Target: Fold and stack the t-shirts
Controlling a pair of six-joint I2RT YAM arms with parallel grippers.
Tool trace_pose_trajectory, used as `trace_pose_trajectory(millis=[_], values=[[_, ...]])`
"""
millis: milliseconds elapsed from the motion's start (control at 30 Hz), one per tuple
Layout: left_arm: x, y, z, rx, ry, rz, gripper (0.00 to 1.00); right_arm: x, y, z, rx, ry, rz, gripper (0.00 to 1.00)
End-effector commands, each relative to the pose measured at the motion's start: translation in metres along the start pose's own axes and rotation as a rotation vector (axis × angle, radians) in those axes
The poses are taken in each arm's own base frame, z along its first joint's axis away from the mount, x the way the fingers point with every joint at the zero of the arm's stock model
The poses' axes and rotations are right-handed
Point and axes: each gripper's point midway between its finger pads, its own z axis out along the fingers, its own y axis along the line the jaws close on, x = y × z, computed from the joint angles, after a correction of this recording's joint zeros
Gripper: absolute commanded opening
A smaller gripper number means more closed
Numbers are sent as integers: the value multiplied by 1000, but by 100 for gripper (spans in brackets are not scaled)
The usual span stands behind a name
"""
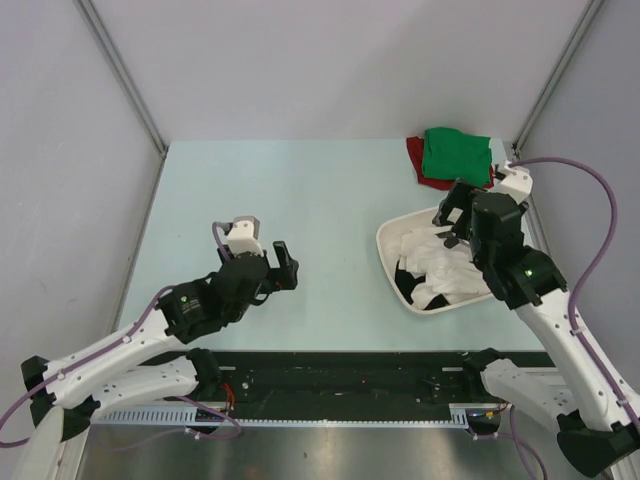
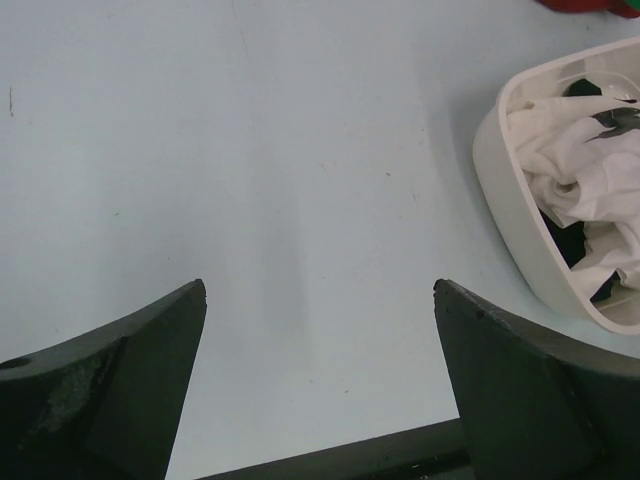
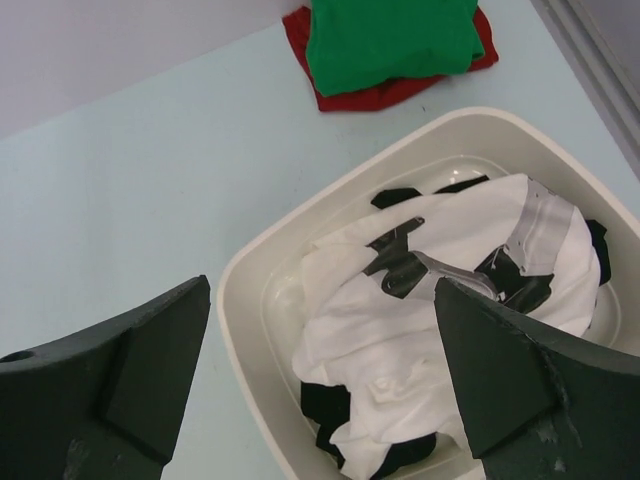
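Note:
A folded green t-shirt (image 1: 456, 156) lies on a folded red t-shirt (image 1: 415, 158) at the table's far right; both show in the right wrist view, green (image 3: 385, 40) on red (image 3: 396, 94). A crumpled white t-shirt (image 3: 430, 330) with a black print and a black t-shirt (image 3: 345, 405) under it fill the white tray (image 1: 388, 258). My right gripper (image 1: 452, 215) is open and empty, hovering above the tray (image 3: 250, 290). My left gripper (image 1: 284, 268) is open and empty over bare table, left of the tray (image 2: 510, 200).
The pale blue table (image 1: 300, 190) is walled by grey panels at the back and sides. A black rail (image 1: 350, 385) runs along the near edge between the arm bases. The right arm's purple cable (image 1: 600, 215) loops near the right wall.

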Motion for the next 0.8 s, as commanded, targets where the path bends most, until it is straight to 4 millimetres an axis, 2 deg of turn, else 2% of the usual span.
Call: trace_pose_trajectory(millis=[0,133,267,300,400,500,600,767], values=[[-14,7,-1,-16,-67,-21,100,6,-7,6,69,28,-45,100],[-16,10,-1,-11,-76,-66,100,16,-7,14,75,62,-107,100],[-15,15,0,-26,-87,-80,100,52,0,35,74,190,-184,100],[-13,16,0,-29,-83,-81,100,67,-3,43,103,240,-208,99],[-10,16,-1,-19,-69,-80,100,94,-7,57,134,316,-232,100],[-5,14,-2,10,-51,-66,100,114,-7,63,110,356,-218,100],[1,14,-1,21,-41,-61,100,121,-7,68,82,372,-182,100],[6,11,3,32,-30,-59,100,141,-21,73,115,432,-176,100]])
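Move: The crumpled white t-shirt in the basket lies about 6 cm ahead of the right hand, 3 cm to its right and some 23 cm below. The basket's middle is about 7 cm ahead and 4 cm right of that hand; a black cloth peeks out roughly 1 cm behind and 6 cm left of it, both at much the same depth. The folded green t-shirt lies some 36 cm ahead and 9 cm right, 28 cm down. From the left hand, the white t-shirt is about 10 cm ahead, 40 cm right and 14 cm below. The right hand drops about 15 cm towards the white t-shirt inside the basket, slowly at first and then faster before easing off, with only a couple of centimetres of drift forward and a touch to the left. As it sinks the wrist tips the fingers down by some 25 degrees, from pointing nearly level out over the table to slanting down at the cloth, and the fingers stay wide open, still short of the shirt. ##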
